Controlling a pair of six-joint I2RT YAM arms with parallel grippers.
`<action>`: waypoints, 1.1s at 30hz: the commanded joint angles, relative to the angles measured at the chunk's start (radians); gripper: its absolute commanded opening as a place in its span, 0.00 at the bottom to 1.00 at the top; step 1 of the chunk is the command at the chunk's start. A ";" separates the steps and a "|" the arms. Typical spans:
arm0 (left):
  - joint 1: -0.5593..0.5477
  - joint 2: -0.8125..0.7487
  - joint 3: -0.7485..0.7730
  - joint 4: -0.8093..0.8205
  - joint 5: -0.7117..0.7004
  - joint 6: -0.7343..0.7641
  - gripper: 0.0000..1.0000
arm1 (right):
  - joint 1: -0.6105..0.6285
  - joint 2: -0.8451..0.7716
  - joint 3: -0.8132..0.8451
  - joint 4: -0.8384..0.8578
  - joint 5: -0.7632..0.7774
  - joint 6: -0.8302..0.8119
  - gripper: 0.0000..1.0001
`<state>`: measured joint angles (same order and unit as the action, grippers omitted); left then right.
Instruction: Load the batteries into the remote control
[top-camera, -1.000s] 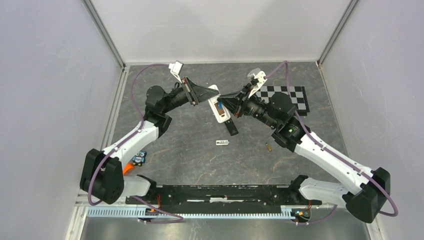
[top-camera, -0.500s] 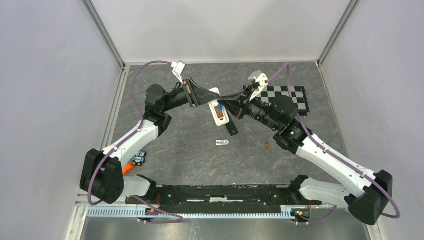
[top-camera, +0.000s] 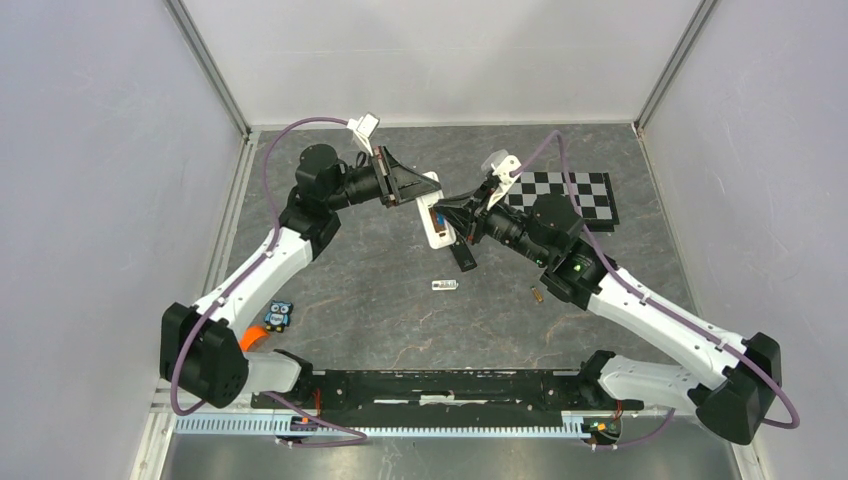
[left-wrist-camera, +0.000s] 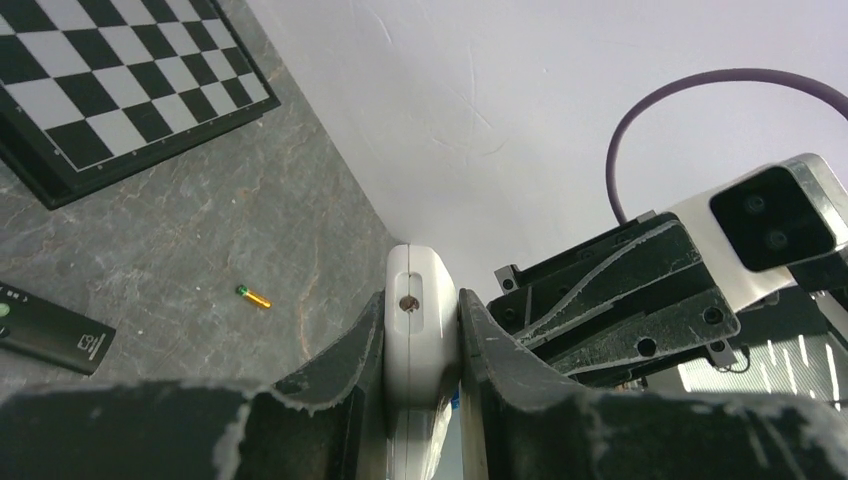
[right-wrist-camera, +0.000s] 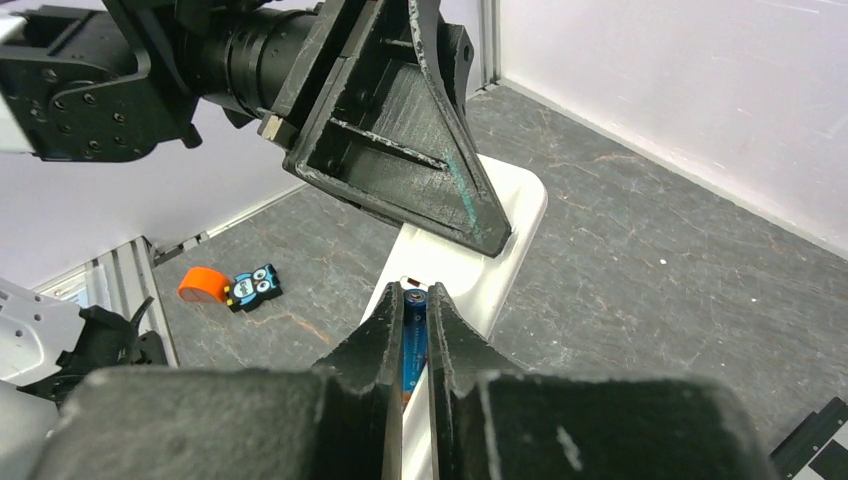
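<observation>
My left gripper (top-camera: 420, 190) is shut on one end of the white remote control (top-camera: 432, 218), holding it above the table. The left wrist view shows that remote (left-wrist-camera: 422, 330) pinched edge-on between my left gripper's (left-wrist-camera: 422, 300) fingers. A blue battery (right-wrist-camera: 413, 345) is clamped in my shut right gripper (right-wrist-camera: 414, 300), its tip at the open battery bay of the remote (right-wrist-camera: 505, 250). From above, the right gripper (top-camera: 449, 214) meets the remote from the right. A brownish-gold battery (top-camera: 536, 295) lies on the table, also visible from the left wrist (left-wrist-camera: 253, 297).
A black remote-like piece (top-camera: 463, 256) lies under the held remote, with a small silvery cylinder (top-camera: 445, 285) just nearer. The checkerboard mat (top-camera: 570, 195) is at the back right. An owl figure (top-camera: 278, 316) and an orange object (top-camera: 250, 338) sit near the left arm's base.
The left arm has swung its elbow toward the back and re-angled the remote. The right gripper has kept nearly in place with the blue battery, staying at the remote.
</observation>
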<state>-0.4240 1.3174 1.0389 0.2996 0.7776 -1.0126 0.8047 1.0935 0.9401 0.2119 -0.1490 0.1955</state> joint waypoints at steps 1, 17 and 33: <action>-0.002 -0.008 0.074 -0.113 0.010 0.032 0.02 | 0.006 0.013 -0.004 0.011 0.040 -0.042 0.09; -0.002 0.024 0.124 -0.207 0.002 0.033 0.02 | 0.007 -0.003 -0.015 -0.046 0.026 0.009 0.32; -0.003 0.029 0.125 -0.315 -0.096 0.143 0.02 | -0.003 -0.034 0.112 -0.209 0.178 0.255 0.98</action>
<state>-0.4240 1.3495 1.1248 -0.0067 0.7212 -0.9325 0.8089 1.0977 1.0145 0.0345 -0.0502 0.3210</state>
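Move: The right hand still holds the blue battery at the white remote's battery compartment, whose middle is about 1 cm back, 1 cm left and 1 cm below. From the left hand, gripping the remote's far half, the compartment is roughly 5 cm back, 2 cm right and 2 cm down. Some 33 cm under the right hand, the white battery cover lies 2 cm back, level sideways; the black remote lies 9 cm ahead, 2 cm right; the gold battery 4 cm back, 20 cm right. The right fingers let go of the blue battery in the compartment, parting slowly while the hand sinks nearly 3 cm, then spreading wide as it comes free, rises about 2 cm and eases right. The left hand keeps its pinch on the white remote, lowering it about 3 cm and tilting it some 10 degrees, its forward end dipping. ##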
